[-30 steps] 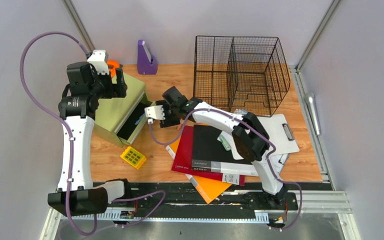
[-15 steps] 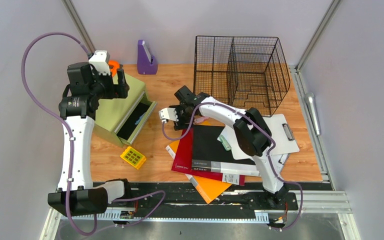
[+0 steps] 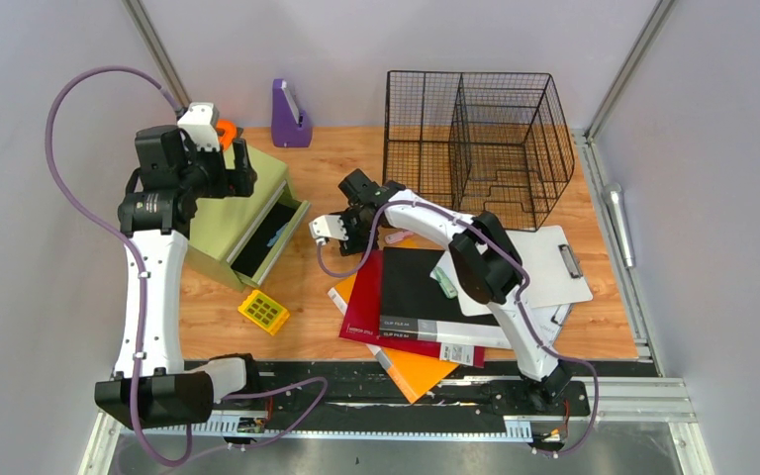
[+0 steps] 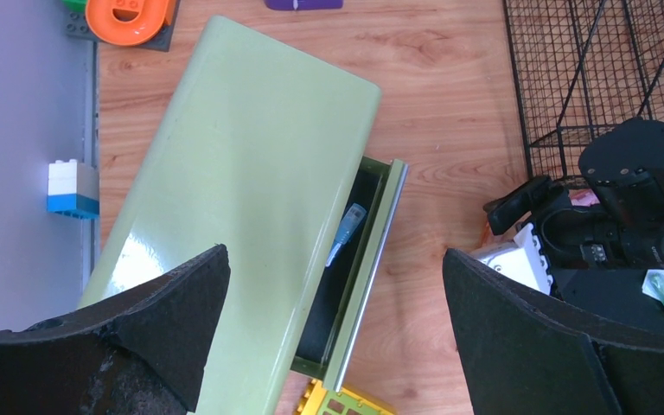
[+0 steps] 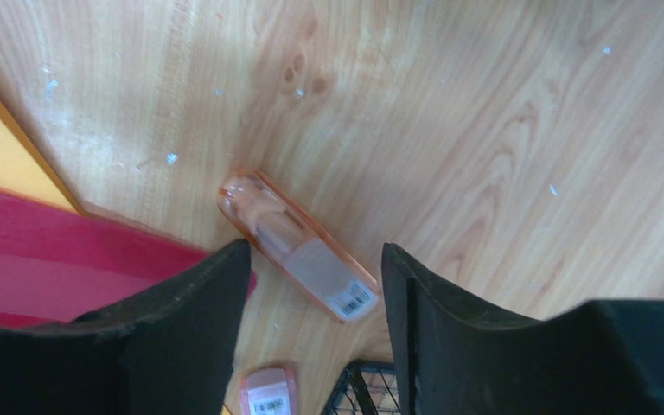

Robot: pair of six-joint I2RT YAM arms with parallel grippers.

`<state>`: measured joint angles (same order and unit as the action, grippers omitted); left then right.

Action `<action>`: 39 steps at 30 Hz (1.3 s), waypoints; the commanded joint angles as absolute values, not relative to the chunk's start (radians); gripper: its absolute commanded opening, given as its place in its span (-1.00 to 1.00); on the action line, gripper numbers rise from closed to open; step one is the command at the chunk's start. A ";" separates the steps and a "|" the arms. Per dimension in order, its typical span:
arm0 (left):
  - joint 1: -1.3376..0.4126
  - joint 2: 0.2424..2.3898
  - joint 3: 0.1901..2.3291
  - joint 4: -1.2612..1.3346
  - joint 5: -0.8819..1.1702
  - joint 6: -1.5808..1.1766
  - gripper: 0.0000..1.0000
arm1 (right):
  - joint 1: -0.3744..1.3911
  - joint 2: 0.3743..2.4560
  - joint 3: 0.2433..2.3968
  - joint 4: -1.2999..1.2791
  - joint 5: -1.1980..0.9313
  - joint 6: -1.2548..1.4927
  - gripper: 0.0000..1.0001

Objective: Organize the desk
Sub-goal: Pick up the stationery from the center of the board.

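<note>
The desk (image 3: 332,153) is light wood. A translucent orange case (image 5: 298,246) with a barcode label lies flat on it beside a red folder (image 5: 43,277). My right gripper (image 5: 316,251) hangs open over the case, one finger on each side, holding nothing. From above, the right gripper (image 3: 361,223) sits left of the wire basket (image 3: 475,139). My left gripper (image 4: 335,255) is wide open and empty above the green drawer box (image 4: 242,190). Its drawer is pulled out, with a blue item (image 4: 346,233) inside.
A second pink case (image 5: 268,393) lies near the basket corner. Stacked folders (image 3: 411,297) and a clipboard (image 3: 544,262) fill the front right. A yellow block (image 3: 263,311) lies before the drawer, a purple holder (image 3: 290,117) stands at the back, and an orange piece (image 4: 130,13) sits behind the box.
My right gripper has swung away from the open drawer, to the right and toward the front, over the orange case, and its jaws have narrowed a little. The left arm has stayed put.
</note>
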<state>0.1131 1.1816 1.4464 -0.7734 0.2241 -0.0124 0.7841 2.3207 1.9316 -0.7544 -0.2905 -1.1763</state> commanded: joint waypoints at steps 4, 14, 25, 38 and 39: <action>0.121 1.153 1.441 -0.751 0.225 -0.002 1.00 | 0.787 2.383 1.984 -0.853 -0.333 -1.221 0.13; 0.121 1.148 1.426 -0.749 0.220 0.019 1.00 | 0.795 2.474 2.077 -0.949 -0.366 -1.178 -0.35; 0.121 1.145 1.433 -0.750 0.214 0.027 1.00 | 0.818 2.495 2.215 -0.968 -0.373 -1.144 -1.00; 0.121 1.152 1.427 -0.751 0.184 0.046 1.00 | 0.865 2.448 2.248 -0.964 -0.308 -1.175 -0.95; 0.122 1.150 1.426 -0.749 0.183 0.047 1.00 | 0.866 2.452 2.239 -0.965 -0.296 -1.175 -0.95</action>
<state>0.1131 1.1709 1.4216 -0.7734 0.1917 0.0257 0.8600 2.4577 2.2303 -0.9504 -0.3229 -1.1545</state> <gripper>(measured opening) 1.000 0.055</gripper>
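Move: The orange marker, the stationery to be picked up, lies practically under the right fingertips, about 1 cm to their left and 1 cm below. A pink marker sits some 7 cm to that hand's right and 1 cm ahead. The cabinet's open drawer stands about 18 cm to its left, level with it and 3 cm higher. From the left hand, the orange marker is about 25 cm to the right, 3 cm ahead and 31 cm down. The orange marker is pinched between the right fingertips: the hand first settles down and slightly back by about 1 cm, tipping a few degrees, and shuts from just over half open as it starts to slide left. Still closing, it rises some 2 cm, then keeps its hold and goes on left and back towards the drawer, about 5 cm left in all. ##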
